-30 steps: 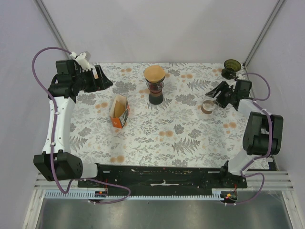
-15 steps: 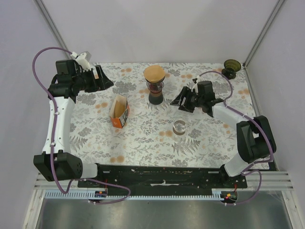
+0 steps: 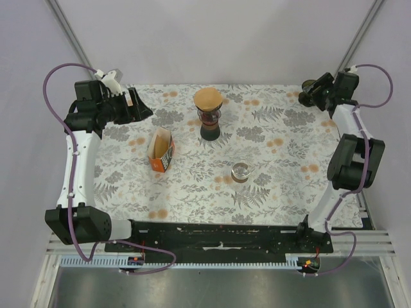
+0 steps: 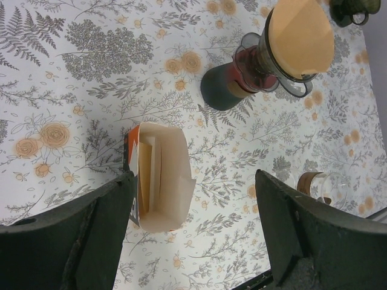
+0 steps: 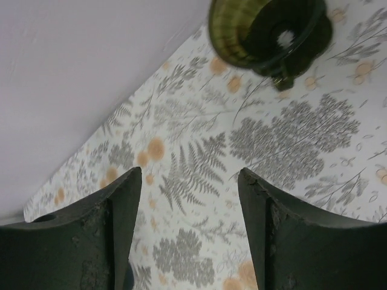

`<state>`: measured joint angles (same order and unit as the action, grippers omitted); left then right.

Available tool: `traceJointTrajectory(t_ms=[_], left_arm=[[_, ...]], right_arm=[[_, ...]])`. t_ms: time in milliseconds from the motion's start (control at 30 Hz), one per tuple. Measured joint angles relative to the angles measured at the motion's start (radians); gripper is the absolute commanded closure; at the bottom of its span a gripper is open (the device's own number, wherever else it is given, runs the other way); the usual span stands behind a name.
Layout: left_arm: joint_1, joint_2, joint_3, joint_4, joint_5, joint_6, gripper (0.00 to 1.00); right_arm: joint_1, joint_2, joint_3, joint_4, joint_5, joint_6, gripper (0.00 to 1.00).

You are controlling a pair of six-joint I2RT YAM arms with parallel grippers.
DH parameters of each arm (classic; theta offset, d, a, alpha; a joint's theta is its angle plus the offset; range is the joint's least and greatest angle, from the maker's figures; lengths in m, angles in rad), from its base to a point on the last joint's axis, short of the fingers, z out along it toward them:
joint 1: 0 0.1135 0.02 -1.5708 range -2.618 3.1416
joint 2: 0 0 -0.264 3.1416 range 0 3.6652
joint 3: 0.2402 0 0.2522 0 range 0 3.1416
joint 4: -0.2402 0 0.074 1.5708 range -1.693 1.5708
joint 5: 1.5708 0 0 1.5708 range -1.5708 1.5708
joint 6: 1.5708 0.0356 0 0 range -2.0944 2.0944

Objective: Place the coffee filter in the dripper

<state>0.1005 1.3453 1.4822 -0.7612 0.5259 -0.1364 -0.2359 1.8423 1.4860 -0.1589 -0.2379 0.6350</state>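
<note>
A brown coffee filter sits in a clear dripper on top of a dark carafe at the back middle. A dark green ribbed dripper stands in the far right corner. My right gripper hovers open just in front of it, with nothing between its fingers. An open orange box of filters lies left of centre. My left gripper hangs open and high at the far left, holding nothing.
A small glass stands on the floral tablecloth right of centre. White walls close in at the back and sides, and the green dripper is tight against the corner.
The right arm carried the glass from the right side to the middle, left it there, then swung to the far right corner by the green dripper. The left arm has not moved.
</note>
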Motion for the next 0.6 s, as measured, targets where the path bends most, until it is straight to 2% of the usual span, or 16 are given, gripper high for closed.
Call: traceJointTrajectory(t_ms=[300, 600], left_arm=[[0.003, 0.004, 0.003, -0.011, -0.026, 0.001, 0.14], [0.034, 0.05, 0.032, -0.014, -0.053, 0.001, 0.15]], right_arm=[[-0.072, 0.364, 0.343, -0.12, 0.159, 0.16, 0.28], [-0.069, 0.517, 0.552, -0.152, 0.212, 0.229, 0.3]])
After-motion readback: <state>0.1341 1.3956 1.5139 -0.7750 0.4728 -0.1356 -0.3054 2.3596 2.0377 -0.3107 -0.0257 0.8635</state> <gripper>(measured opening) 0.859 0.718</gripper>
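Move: Near the far right corner of the table stands the green dripper, about 14 cm ahead of the right hand, 10 cm to its right and 12 cm below. The empty glass cup lies some 20 cm back and 31 cm left of that hand; the carafe carrying the filter-filled dripper is about 48 cm left and 3 cm back. From the left hand, the green dripper is roughly 31 cm ahead, 85 cm right and 23 cm lower. Swinging in towards the green dripper, the empty right hand goes forward and right, about 10 cm each, and sinks some 8 cm in the first two-thirds before finishing level, mostly forward. Its wrist turns about 20 degrees clockwise and the fingers stay open, ending close to rim and handle. The left hand, also empty, eases a couple of centimetres left and slightly forward. ##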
